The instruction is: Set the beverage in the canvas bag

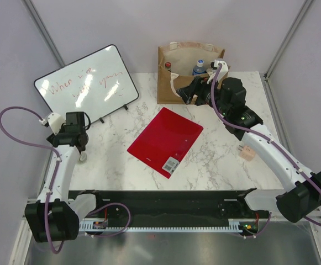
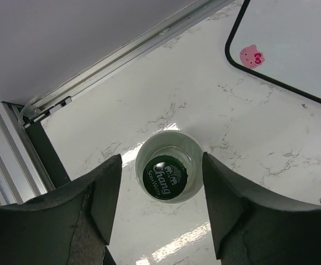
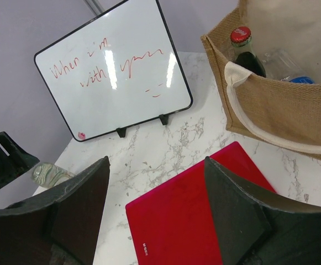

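Note:
The beverage is a clear glass bottle [image 2: 161, 178] with a dark green cap, seen cap-on in the left wrist view. It stands between the fingers of my left gripper [image 2: 160, 157], whose jaws are apart, with a gap showing on the left side. From above, my left gripper [image 1: 75, 141] sits at the table's left edge, and the bottle [image 1: 83, 157] peeks out just below it. The canvas bag [image 1: 171, 83] stands at the back, holding other bottles. My right gripper [image 1: 191, 91] hovers open and empty in front of the bag [image 3: 270, 105].
A whiteboard [image 1: 85, 85] leans at the back left, close to the left arm. A red folder [image 1: 166, 141] lies flat mid-table. A small pale object [image 1: 246, 152] lies beside the right arm. A red-capped bottle [image 3: 240, 35] stands inside the bag. A metal rail [image 2: 127, 55] runs along the table's left edge.

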### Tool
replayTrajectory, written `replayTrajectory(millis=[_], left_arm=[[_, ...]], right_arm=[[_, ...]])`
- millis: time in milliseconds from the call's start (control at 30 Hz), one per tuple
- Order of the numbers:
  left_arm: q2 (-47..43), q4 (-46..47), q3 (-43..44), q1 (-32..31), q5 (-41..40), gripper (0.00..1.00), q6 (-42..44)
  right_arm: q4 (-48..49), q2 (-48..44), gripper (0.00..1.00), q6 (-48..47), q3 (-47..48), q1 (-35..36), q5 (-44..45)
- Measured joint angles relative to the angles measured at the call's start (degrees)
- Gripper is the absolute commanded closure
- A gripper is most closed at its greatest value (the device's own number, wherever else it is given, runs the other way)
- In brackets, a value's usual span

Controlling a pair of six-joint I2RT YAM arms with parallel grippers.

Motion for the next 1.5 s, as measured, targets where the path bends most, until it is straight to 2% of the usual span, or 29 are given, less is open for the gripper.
replayTrajectory(millis=[100,200,300,333,400,433,533,967,1133,1467,1500], left_arm=[[1.2,0.6,-0.3,0.0,-0.3,0.35,-0.7],[2.3,1.7,-0.4,0.0,-0.2,0.42,-0.7],[2.7,2.5,-0.4,0.1,0.3,0.59,-0.9],[2.7,2.5,-0.4,0.1,0.4,0.68,-0.9],[2.5,2.9,-0.4,0.2,1.1,0.76,-1.0],[2.4,3.1,-0.4,0.2,1.4,0.86,-0.9],[1.7,3.1,-0.5,0.2,2.8,0.98,-0.8],[-4.7,4.5,-1.7,-2.5,16.1,0.98,4.3],[-6.0,7.0,-1.8,-8.7,20.3,0.98,7.2],[1.4,10.4,-0.1,-20.6,22.1,0.98,12.8],[1.7,11.2,0.0,-21.1,22.7,0.94,13.6]], right_arm=[[0.0,-0.1,0.24,0.0,-0.1,0.0,0.0],[0.0,-0.7,0.24,0.0,-0.3,0.0,0.0],[0.0,-1.5,0.24,0.0,-0.7,0.0,0.0],[0.0,-1.8,0.24,0.0,-0.7,0.0,0.1],[0.0,-2.1,0.23,0.0,-0.9,0.0,0.0],[0.0,-2.2,0.23,0.0,-1.0,0.0,0.0],[0.0,-2.3,0.23,0.0,-1.1,0.0,0.0],[0.2,-2.3,0.24,0.1,-2.1,0.0,-0.5],[0.4,-1.5,0.23,0.2,-3.4,0.9,-1.3],[0.4,-0.2,0.23,0.0,-4.0,3.5,-1.2],[0.4,-0.2,0.23,-0.1,-4.0,3.7,-1.2]])
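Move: The green-capped beverage bottle stands upright already between the left hand's open fingers, its middle about 1 cm ahead and 6 cm below them. From that hand the red folder's middle is roughly 40 cm to the right and 9 cm ahead, the whiteboard some 27 cm ahead and 4 cm right, the canvas bag about 53 cm right and 35 cm ahead. From the right hand the bottle lies about 48 cm left, 12 cm back and 24 cm lower. The bottle's neck is pinched as the left fingers ease about 1 cm forward and down and close on it; then the left hand swings it some 16 cm right and 5 cm forward, towards the red folder, turning about 45 degrees clockwise at nearly level height. The right hand, empty and open, drifts roughly 3 cm down, with a little left and back. ##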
